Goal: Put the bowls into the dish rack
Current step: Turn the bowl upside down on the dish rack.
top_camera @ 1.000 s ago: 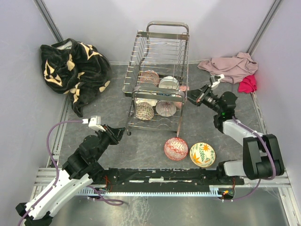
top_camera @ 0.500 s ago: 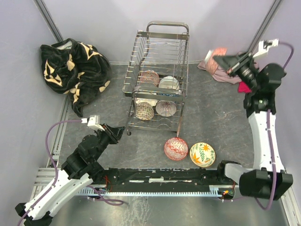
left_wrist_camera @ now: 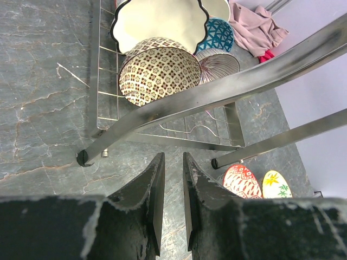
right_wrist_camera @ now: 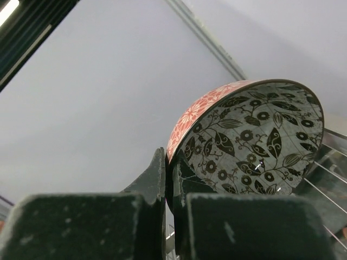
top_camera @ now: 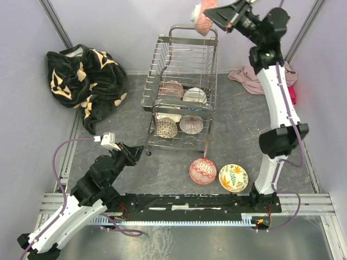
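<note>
The dish rack [top_camera: 181,81] stands at the middle back, with several bowls leaning in its lower tier [top_camera: 166,128]. My right gripper [top_camera: 216,13] is raised high over the rack's far end handle, shut on the rim of a bowl [top_camera: 201,17] that is red-flowered outside. In the right wrist view the bowl [right_wrist_camera: 255,141] shows black flowers inside, its rim pinched in the gripper [right_wrist_camera: 169,162]. A red patterned bowl [top_camera: 203,171] and a yellow flowered bowl [top_camera: 233,177] lie on the table in front of the rack. My left gripper [left_wrist_camera: 173,160] hovers near the rack's front left foot, jaws slightly apart and empty.
A black and cream blanket [top_camera: 84,81] is heaped at the back left. A pink cloth [top_camera: 255,78] and a red cloth [top_camera: 291,96] lie at the back right. Walls close in three sides. The rack's handle bar [left_wrist_camera: 227,86] crosses the left wrist view.
My right arm has swung from beside the rack's right side up and left, high above the rack's far end, carrying the bowl. The left arm has not moved.
</note>
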You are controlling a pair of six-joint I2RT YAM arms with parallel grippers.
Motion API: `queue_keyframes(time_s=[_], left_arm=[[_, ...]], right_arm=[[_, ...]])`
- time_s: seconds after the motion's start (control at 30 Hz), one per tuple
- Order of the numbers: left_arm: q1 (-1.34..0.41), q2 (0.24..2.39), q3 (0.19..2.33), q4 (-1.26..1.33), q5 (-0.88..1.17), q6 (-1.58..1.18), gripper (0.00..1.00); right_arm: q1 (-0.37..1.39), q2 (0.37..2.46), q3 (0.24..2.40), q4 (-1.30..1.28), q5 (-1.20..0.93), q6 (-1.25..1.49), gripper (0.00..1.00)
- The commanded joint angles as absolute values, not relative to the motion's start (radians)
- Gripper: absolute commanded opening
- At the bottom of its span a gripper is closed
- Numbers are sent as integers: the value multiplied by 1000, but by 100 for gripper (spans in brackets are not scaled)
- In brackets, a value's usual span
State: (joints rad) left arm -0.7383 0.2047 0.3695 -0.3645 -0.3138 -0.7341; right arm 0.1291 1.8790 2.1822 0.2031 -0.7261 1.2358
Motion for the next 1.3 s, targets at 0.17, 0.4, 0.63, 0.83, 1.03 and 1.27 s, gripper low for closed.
queue_keyframes(time_s=[0.17, 0.4, 0.63, 0.83, 1.03, 1.27], left_arm=[[-740, 196, 399, -325, -321, -751, 26], [-741, 196, 395, -323, -322, -751, 26], [-741, 184, 395, -328, -323, -753, 26], [-741, 184, 403, -333, -327, -750, 26], [-740, 158, 398, -339, -330, -752, 26], [-741, 154, 412, -359, -338, -745, 27]], right_arm=[[293, 2005, 2460, 57, -730, 1109, 0], [367, 2009, 2325, 75, -670, 1049, 0], [382, 2031, 2299, 37, -566, 1014, 0], [383, 2031, 2282, 8, -517, 1000, 0], [384, 2030, 2256, -14, -464, 988, 0], [383, 2018, 2225, -70, -433, 940, 2]])
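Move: My right hand holds the red-and-white bowl by its rim, high beyond the rack's right side. The free spot on the rear of the top tier lies about 16 cm to its left, 5 cm ahead and some 20 cm below. The rear handle is around 8 cm ahead, 7 cm left and 12 cm down; the pink bowl on the lower tier is about 5 cm back, 15 cm left and 43 cm below. From my left hand that free spot is some 30 cm ahead, 13 cm right and 17 cm higher. I swing my right hand about 12 cm left, in over the rear of the rack's top tier, first nearly level and then sinking some 12 cm towards the wires. As the leftward sweep ends I ease roughly 5 cm forward towards the rear handle and slow down. The wrist tips the fingers downward by some 15 degrees, and they keep their pinch on the bowl's rim. ##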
